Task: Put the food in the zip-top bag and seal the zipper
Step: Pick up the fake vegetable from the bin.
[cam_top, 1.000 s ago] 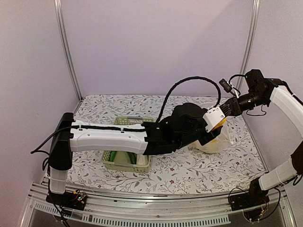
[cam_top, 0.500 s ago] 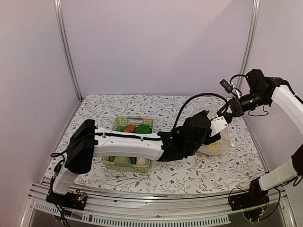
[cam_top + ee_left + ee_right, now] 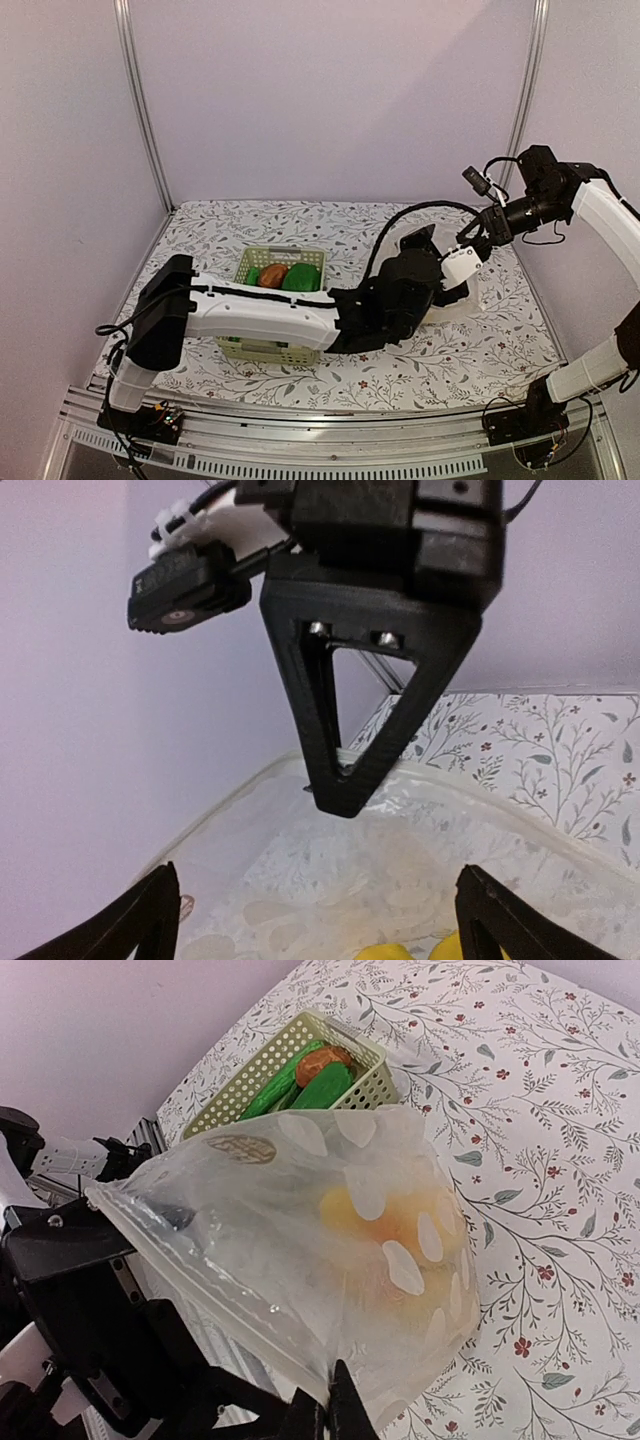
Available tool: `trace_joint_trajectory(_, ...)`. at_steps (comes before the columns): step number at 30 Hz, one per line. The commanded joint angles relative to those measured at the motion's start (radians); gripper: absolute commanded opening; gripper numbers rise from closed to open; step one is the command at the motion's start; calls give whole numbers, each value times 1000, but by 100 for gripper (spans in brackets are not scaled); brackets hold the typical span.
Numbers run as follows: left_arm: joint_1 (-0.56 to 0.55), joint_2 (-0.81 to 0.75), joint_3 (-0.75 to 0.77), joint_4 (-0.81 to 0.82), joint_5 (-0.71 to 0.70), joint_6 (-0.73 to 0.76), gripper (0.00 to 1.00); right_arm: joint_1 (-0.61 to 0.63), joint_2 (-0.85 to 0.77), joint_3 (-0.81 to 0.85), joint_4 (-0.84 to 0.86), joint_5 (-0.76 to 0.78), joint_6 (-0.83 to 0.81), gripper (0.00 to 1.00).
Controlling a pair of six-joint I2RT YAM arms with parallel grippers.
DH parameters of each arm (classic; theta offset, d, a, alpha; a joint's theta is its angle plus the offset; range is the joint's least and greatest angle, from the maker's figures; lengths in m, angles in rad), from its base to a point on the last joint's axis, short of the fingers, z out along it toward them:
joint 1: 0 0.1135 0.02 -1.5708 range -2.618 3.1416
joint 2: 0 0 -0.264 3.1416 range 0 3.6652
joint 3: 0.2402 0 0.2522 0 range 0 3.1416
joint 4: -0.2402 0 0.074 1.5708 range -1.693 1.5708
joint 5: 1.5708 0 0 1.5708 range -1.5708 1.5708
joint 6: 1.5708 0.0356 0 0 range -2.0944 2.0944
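Observation:
The zip-top bag (image 3: 340, 1230) hangs open, and my right gripper (image 3: 335, 1405) is shut on its rim beside the zipper (image 3: 200, 1270). Yellow and orange food (image 3: 400, 1225) lies in the bottom of the bag. My left gripper (image 3: 320, 920) is open over the bag's mouth with nothing between its fingers, and yellow food (image 3: 400, 950) shows just below. In the top view the left gripper (image 3: 440, 288) reaches into the bag (image 3: 468, 300) while the right gripper (image 3: 470, 240) holds the rim up. More food, green (image 3: 302, 277) and reddish-brown (image 3: 273, 272), lies in the basket.
The pale green lattice basket (image 3: 250, 262) stands left of the bag, under my left forearm. A flowered cloth (image 3: 480, 360) covers the table. Purple walls with metal posts (image 3: 140, 110) close the back and sides. The right arm's finger (image 3: 370, 720) hangs close before the left wrist camera.
My left arm has dropped lower at the bag's mouth and its jaws have spread wide. The yellow-orange piece at its fingers a second ago now lies in the bag. The right gripper has kept its hold.

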Motion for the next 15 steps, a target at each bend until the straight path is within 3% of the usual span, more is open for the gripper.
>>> trace_joint_trajectory(1, -58, -219, -104, 11, 180, -221, 95, 1, 25, 19, 26, 52, 23, 0)
trace_joint_trajectory(4, -59, -346, -226, 9, 350, -376, 94, 0, 32, 18, 35, 57, 26, 0)
trace_joint_trajectory(6, -59, -397, -289, 14, 385, -446, 94, -2, 34, 14, 40, 60, 26, 0)
trace_joint_trajectory(15, -58, -540, -551, -32, 322, -626, 92, -14, 31, 6, 62, 74, 28, 0)
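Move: The bok choy in the bin lies about 30 cm to the left of the left hand, some 4 cm farther out and 24 cm lower. The potato is about 6 cm farther out and 6 cm left of the bok choy, the cucumber some 12 cm left of it. The zip-top bag hangs close under the hand, its middle about 14 cm lower and 3 cm to the right. From the right hand the bok choy is some 28 cm left, 2 cm ahead and 24 cm down. The bag, its rim still pinched in the shut right gripper, is left behind as the empty left hand pulls back about 10 cm from its mouth, climbs some 12 cm and swings left about 7 cm, then starts to sink a little. Its fingers stay wide open while the wrist turns roughly 25 degrees clockwise, rolls left side down and tips nose-down. ##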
